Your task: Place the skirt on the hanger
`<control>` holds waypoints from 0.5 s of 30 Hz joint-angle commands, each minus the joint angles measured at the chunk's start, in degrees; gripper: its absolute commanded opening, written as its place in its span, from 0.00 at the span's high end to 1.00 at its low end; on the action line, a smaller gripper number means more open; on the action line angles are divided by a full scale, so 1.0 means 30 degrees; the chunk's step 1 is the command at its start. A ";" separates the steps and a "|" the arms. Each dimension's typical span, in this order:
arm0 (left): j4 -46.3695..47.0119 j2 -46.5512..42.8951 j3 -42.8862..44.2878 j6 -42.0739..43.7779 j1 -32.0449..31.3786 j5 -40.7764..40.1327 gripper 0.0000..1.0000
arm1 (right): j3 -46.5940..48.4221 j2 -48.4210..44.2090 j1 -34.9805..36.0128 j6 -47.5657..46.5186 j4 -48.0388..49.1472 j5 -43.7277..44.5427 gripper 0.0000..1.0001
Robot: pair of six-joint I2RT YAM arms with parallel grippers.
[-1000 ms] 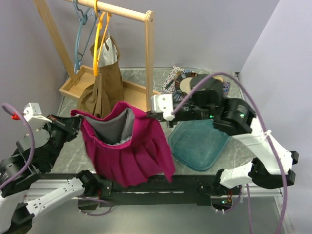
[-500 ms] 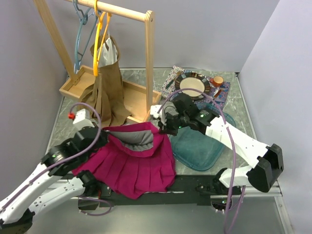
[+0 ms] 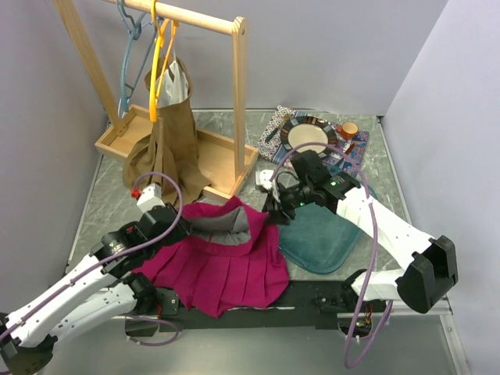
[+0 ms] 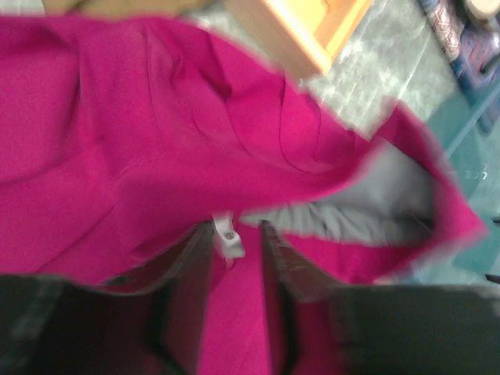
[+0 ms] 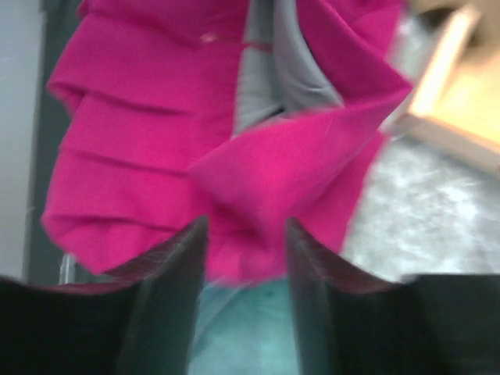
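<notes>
The magenta pleated skirt [image 3: 219,262] lies spread on the table, waistband toward the rack, its grey lining showing. My left gripper [image 3: 186,226] sits at the waistband's left end. In the left wrist view it [image 4: 234,228] is open, with the skirt [image 4: 156,141] and a white tag lying in the gap. My right gripper [image 3: 273,212] is at the waistband's right end, also open [image 5: 246,226] over a fold of skirt [image 5: 141,141]. A bare blue hanger [image 3: 125,70] hangs on the wooden rack [image 3: 239,94].
An orange hanger [image 3: 160,55] next to the blue one carries a brown skirt [image 3: 168,141]. The rack's wooden base tray [image 3: 117,137] stands behind the magenta skirt. A teal mat [image 3: 328,234] lies to the right, under my right gripper. A plate [image 3: 307,134] sits at the back right.
Both arms brought the skirt down from mid-air onto the table. Both grippers were shut on the waistband and now stand open.
</notes>
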 commanded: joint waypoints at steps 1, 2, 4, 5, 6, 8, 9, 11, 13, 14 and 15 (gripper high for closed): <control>-0.0423 -0.2118 0.0678 -0.0534 0.0025 0.1926 0.56 | -0.0267 -0.1235 -0.0096 -0.0678 -0.1478 -0.1340 0.38; -0.0659 -0.2499 0.1813 0.0339 0.0025 0.2017 0.45 | -0.0587 -0.1766 -0.0184 -0.0153 -0.1013 -0.0671 0.26; -0.1274 -0.3263 0.3398 0.1630 0.0025 0.1989 0.31 | -0.0969 -0.3226 -0.0535 0.0845 0.0070 -0.0314 0.12; -0.1538 -0.3351 0.5263 0.3000 0.0025 0.1785 0.22 | -0.1406 -0.3642 -0.1174 0.1138 0.0453 -0.0429 0.05; -0.1772 -0.3149 0.6326 0.3652 0.0025 0.1435 0.19 | -0.1642 -0.3936 -0.1558 0.1605 0.1008 -0.0778 0.04; -0.2446 -0.2420 0.9665 0.5725 0.0025 -0.0174 0.15 | -0.2110 -0.4436 -0.2901 0.1785 0.1131 -0.1685 0.03; -0.2622 -0.1255 1.0807 0.6434 -0.0004 -0.0905 0.15 | -0.2259 -0.4553 -0.3257 0.1931 0.1189 -0.2589 0.03; -0.2625 0.1143 1.4166 0.8683 -0.0004 -0.2717 0.15 | -0.2697 -0.4846 -0.3873 0.1961 0.1248 -0.3152 0.03; -0.2158 0.2850 1.7040 1.0213 -0.0004 -0.3662 0.13 | -0.2962 -0.5109 -0.3993 0.2019 0.1394 -0.3593 0.03; -0.1198 0.4396 1.7900 1.1787 -0.0004 -0.4536 0.12 | -0.3108 -0.5169 -0.4080 0.2020 0.1395 -0.3652 0.03; -0.0696 0.5165 1.8721 1.2470 0.0025 -0.4864 0.12 | -0.3168 -0.5256 -0.4110 0.1933 0.1337 -0.3885 0.03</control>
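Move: The magenta skirt lies between the hands, spread towards the robot: its middle is about 10 cm right of the left hand, 10 cm back and 8 cm below. From the right hand that middle is about 20 cm left, 13 cm back and 10 cm down. The basket's middle is roughly 24 cm to the right hand's right, 3 cm ahead and 8 cm below. The hung brown skirt stands some 30 cm ahead of the left hand, 10 cm left and 10 cm higher. Up and away from the skirt goes the left hand, after a small draw back: some 30 cm, drifting a little left, its fingers opening wide and tipping up by about 35 degrees. The right hand spreads its fingers too, dips slightly, then eases right and up about 5 cm, off the waistband's right end towards the basket. ##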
